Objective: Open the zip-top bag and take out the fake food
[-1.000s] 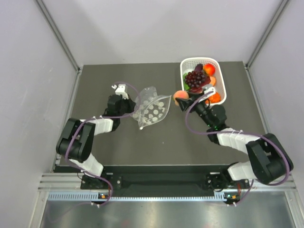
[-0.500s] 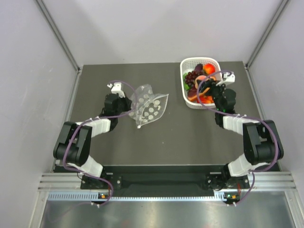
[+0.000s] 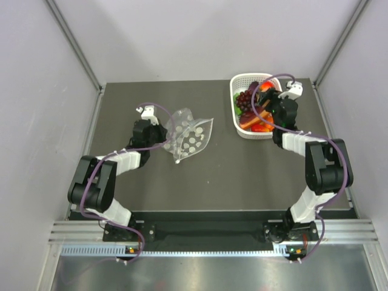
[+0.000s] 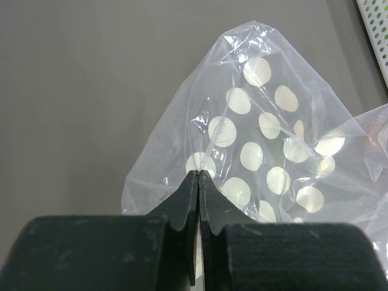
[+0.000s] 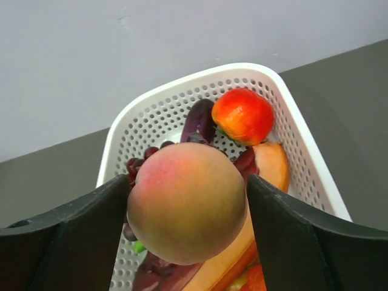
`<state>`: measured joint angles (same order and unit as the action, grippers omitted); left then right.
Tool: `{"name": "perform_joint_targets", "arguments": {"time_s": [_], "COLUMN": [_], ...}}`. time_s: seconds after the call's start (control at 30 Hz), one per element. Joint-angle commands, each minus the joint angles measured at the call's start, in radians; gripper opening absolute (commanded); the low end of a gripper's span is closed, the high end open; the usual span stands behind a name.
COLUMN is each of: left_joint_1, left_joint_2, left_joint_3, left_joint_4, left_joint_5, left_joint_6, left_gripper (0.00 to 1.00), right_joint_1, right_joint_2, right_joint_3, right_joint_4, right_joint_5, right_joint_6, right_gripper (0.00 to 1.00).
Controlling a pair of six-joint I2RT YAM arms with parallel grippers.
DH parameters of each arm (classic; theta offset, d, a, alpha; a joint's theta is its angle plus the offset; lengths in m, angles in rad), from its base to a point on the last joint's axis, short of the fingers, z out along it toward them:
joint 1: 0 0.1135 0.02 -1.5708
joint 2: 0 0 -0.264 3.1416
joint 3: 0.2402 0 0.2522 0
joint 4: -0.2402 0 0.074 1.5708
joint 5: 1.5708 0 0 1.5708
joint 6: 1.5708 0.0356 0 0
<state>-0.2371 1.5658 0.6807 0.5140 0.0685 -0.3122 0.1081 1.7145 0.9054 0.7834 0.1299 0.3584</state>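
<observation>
The zip-top bag (image 3: 191,136), clear with white dots, stands lifted off the dark table, and my left gripper (image 3: 162,130) is shut on its near edge. In the left wrist view the jaws meet tip to tip (image 4: 199,176) with the bag (image 4: 267,139) spreading beyond them. My right gripper (image 5: 188,182) hovers over the white basket (image 5: 182,82) with a round peach-orange fruit (image 5: 187,202) between its fingers. The left finger touches the fruit; a thin gap shows at the right finger. A red-orange fruit (image 5: 244,115) and a dark grape bunch (image 3: 244,100) lie in the basket.
The white lattice basket (image 3: 233,91) sits at the table's back right and also holds a long purple eggplant (image 5: 199,120) and an orange wedge (image 5: 273,167). Grey walls close in the table on three sides.
My right arm carried the peach-orange fruit from beside the bag to above the basket, and its jaws have widened a little. The left gripper kept its hold on the bag.
</observation>
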Motion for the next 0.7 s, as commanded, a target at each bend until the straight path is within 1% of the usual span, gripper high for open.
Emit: {"name": "perform_joint_targets", "arguments": {"time_s": [0.0,0.03,0.07,0.1,0.3,0.37,0.53,0.67], "left_joint_1": [0.005,0.005,0.005,0.005,0.005,0.005,0.005,0.009], "left_joint_2": [-0.026,-0.023,-0.023,-0.021,-0.021,-0.026,-0.047,-0.073], "left_joint_3": [0.033,0.036,0.037,0.039,0.04,0.04,0.046,0.071], "left_joint_4": [0.017,0.015,0.009,0.009,0.004,0.003,-0.019,-0.058], "left_joint_5": [-0.001,0.001,0.002,0.004,0.001,-0.009,-0.059,-0.16], "left_joint_6": [0.002,0.002,0.002,0.002,0.002,0.002,0.002,0.004], "left_gripper": [0.04,0.04,0.04,0.04,0.04,0.04,0.04,0.04], "right_joint_1": [-0.01,-0.01,-0.008,-0.008,-0.002,0.007,0.06,0.119], "right_joint_2": [0.005,0.004,0.004,0.002,-0.026,-0.056,-0.169,-0.265], "right_joint_3": [0.047,0.044,0.046,0.052,0.023,-0.008,-0.129,-0.247], "right_joint_4": [-0.016,-0.015,-0.015,-0.036,-0.038,0.008,0.046,0.073], "right_joint_5": [0.06,0.059,0.062,0.065,0.074,0.042,0.034,0.036], "right_joint_6": [-0.01,-0.01,-0.012,-0.012,-0.021,-0.024,-0.082,-0.122], "right_gripper": [0.78,0.79,0.97,1.0,1.0,1.0,1.0,1.0]}}
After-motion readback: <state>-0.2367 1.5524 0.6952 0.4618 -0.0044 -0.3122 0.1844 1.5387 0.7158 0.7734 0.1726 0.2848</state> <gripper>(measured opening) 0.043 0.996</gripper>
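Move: The right gripper holds the peach over the white basket, whose middle lies about 2 cm back, 2 cm left and some 9 cm below. In it, the grapes lie roughly 6 cm left and 1 cm ahead, the round red fruit about 7 cm ahead and 2 cm right, and the mango some 9 cm back, straight in line, all about 8 cm down. From the left gripper, the basket is roughly 17 cm ahead, 42 cm right and slightly lower. Spread the right fingers fully to let go of the peach over the basket, letting the hand sink about 1 cm and drift slightly right. Hold there briefly, then draw the open gripper back about 5 cm and some 3 cm left, away from the peach, nearly level. Keep the left fingers shut on the bag, easing that hand about 1 cm left at the end. ##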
